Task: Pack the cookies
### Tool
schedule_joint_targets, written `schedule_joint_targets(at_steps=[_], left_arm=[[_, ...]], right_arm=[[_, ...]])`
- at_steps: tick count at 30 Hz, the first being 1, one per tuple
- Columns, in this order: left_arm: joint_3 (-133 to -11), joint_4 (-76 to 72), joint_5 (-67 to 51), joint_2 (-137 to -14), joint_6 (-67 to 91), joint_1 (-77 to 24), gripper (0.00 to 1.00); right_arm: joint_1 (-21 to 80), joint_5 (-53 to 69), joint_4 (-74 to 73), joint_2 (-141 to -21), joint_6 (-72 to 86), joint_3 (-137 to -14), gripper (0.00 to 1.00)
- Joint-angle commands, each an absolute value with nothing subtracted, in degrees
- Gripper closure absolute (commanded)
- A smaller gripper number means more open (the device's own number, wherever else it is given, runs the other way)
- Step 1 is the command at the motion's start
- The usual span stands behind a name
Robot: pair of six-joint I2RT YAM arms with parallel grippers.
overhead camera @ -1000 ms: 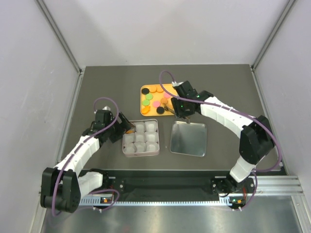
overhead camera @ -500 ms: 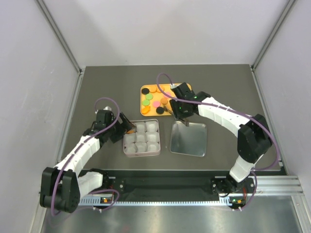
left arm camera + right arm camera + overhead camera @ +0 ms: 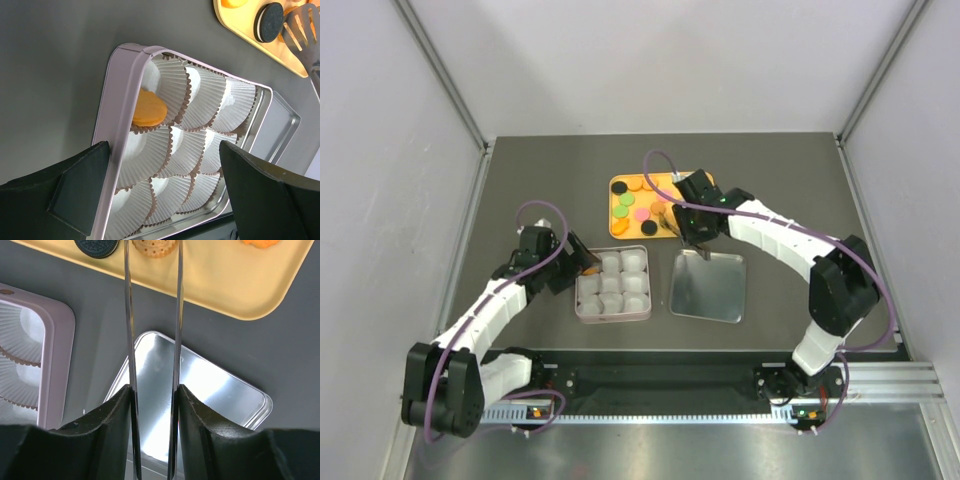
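Note:
Several cookies [image 3: 641, 213], orange, pink, green and black, lie on a yellow tray [image 3: 665, 182]. One orange cookie [image 3: 149, 114] lies in a corner paper cup of the square tin [image 3: 120, 100]. My left gripper [image 3: 162, 145] is open and empty above the tin's left side [image 3: 576, 300]. My right gripper [image 3: 152, 390] is shut on metal tongs [image 3: 128, 315]. The tong tips flank a brown cookie [image 3: 155, 246] on the tray, next to a black cookie [image 3: 97, 246]. I cannot tell if they squeeze it.
The tin's silver lid [image 3: 708, 288] lies right of the tin, under my right gripper, and also shows in the right wrist view [image 3: 210, 385]. The other paper cups [image 3: 210, 100] show no cookies. White walls enclose the dark table [image 3: 540, 180] on three sides.
My right gripper with the tongs has stayed about where it was, over the tray's near edge. The left arm has barely moved.

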State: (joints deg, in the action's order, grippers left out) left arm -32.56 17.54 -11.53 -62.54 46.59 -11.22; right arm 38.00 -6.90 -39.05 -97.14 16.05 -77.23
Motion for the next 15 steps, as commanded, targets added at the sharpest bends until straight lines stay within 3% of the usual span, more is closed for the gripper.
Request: schedule_joint_targets(at_steps=[1, 15], left_arm=[[-33.7, 14.2, -12.0, -62.8, 46.9, -11.7, 0.05], [-34.4, 12.7, -12.2, -64.4, 46.8, -11.7, 0.05]], right_arm=[[36.6, -8.5, -39.6, -93.3, 15.2, -79.0, 0.67], [40.0, -6.9, -43.9, -88.5, 15.4, -85.2, 0.71]])
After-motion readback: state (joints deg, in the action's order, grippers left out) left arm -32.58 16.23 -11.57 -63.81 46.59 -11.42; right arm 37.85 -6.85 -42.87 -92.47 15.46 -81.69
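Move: The box to be filled has its middle about 19 cm left of the right gripper, 10 cm back and 8 cm below. The tan cookie, still on the yellow tray between the tong tips, is roughly 7 cm left, 5 cm ahead and 9 cm down; the black cookie is 4 cm left of it and 2 cm nearer. From the left gripper, the box's middle is some 8 cm right, 5 cm back and 4 cm below. Keep the right gripper closed on the tongs and the tips pinched on the tan cookie. Ease about 1 cm to the right, then raise the tongs and cookie off the yellow tray, some 5 cm up and gathering speed, drifting back left that 1 cm on the way. Let the fingers tip slightly outward. Keep the left gripper wide open and practically still beside the box's left wall. ##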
